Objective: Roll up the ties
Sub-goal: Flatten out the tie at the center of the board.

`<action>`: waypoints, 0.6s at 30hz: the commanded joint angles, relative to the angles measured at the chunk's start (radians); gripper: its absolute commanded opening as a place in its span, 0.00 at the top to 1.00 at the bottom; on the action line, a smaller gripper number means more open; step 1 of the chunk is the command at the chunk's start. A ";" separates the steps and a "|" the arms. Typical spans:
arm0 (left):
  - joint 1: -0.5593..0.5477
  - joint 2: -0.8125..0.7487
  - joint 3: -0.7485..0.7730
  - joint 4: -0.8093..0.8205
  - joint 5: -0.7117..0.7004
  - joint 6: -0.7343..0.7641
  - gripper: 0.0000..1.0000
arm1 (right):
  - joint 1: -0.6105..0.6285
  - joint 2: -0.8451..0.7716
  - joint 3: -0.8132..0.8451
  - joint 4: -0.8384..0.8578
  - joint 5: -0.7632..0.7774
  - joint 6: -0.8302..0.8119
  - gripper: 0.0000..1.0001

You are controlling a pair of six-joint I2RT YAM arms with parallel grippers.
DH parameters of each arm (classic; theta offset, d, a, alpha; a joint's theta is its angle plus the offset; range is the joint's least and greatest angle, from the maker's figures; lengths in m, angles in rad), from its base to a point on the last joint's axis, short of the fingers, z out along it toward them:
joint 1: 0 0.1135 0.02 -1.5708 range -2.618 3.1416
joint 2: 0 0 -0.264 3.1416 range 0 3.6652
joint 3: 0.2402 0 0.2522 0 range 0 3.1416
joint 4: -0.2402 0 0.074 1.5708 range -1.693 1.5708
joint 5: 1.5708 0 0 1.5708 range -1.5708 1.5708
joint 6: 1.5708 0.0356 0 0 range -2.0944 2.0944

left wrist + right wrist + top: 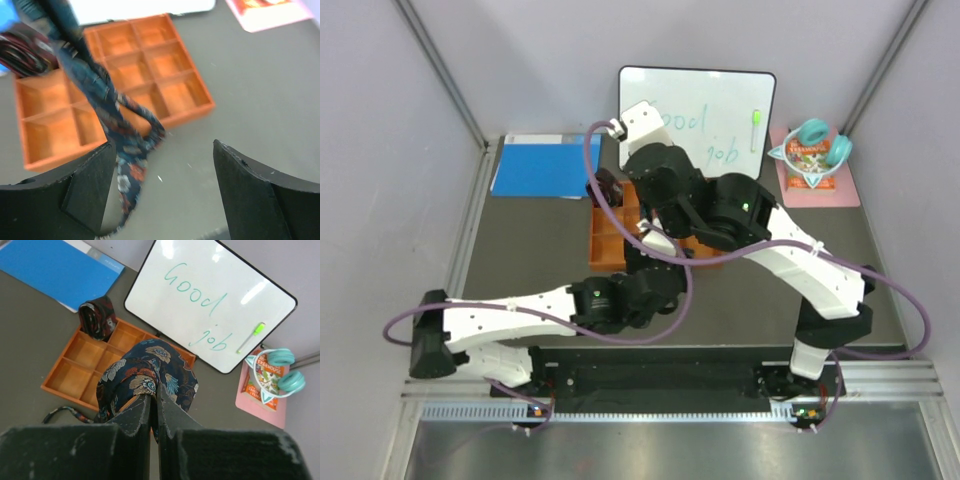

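My right gripper [154, 392] is shut on the navy floral tie [150, 365], and holds it up above the orange tray [75, 372]. The tie's wide end bunches over the fingertips. Its narrow tail [65, 412] trails onto the table beside the tray. In the left wrist view the same tie [107, 105] hangs as a strip down past the left finger [85, 185]. My left gripper [162, 150] is open well above the table, with nothing gripped. The maroon tie [97, 317] sits coiled in a corner compartment of the tray; from above it shows as a dark coil [608, 187].
A whiteboard [715, 120] with a green marker [756, 122] leans at the back. A blue folder [545, 165] lies back left. A pink mat [817, 170] with teal headphones [812, 135] is back right. Both arms crowd over the tray [605, 248].
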 commanded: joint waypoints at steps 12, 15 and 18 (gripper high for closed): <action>-0.021 0.501 0.503 -0.574 -0.552 -0.372 0.47 | 0.002 -0.185 -0.108 -0.032 -0.097 0.133 1.00; 0.010 0.540 0.554 -0.845 -0.541 -0.642 0.60 | -0.004 -0.208 -0.107 -0.058 -0.100 0.150 1.00; 0.019 0.522 0.522 -0.983 -0.565 -0.809 0.72 | -0.032 -0.254 -0.108 -0.086 -0.144 0.176 1.00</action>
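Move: The hanging stretch of the tie that my left hand goes for is about 6 cm ahead, 1 cm left and 2 cm below it. From the left hand, the wooden tray's middle is some 15 cm ahead, 2 cm left and 22 cm down, with the rolled tie roughly 22 cm ahead, 13 cm left and 20 cm down. My right hand holds the tie up high; that same stretch is about 20 cm under it, 2 cm back and 1 cm left. I reach my open left hand about 4.5 cm forward to the tie hanging from my right, swinging the fingers some 30 degrees counter-clockwise with a slight roll. Once the strip is between them I bring the fingers in to less than half open, dipping about 3 cm at the last. My right hand keeps its pinch on the tie's upper part, easing to the right and back. ##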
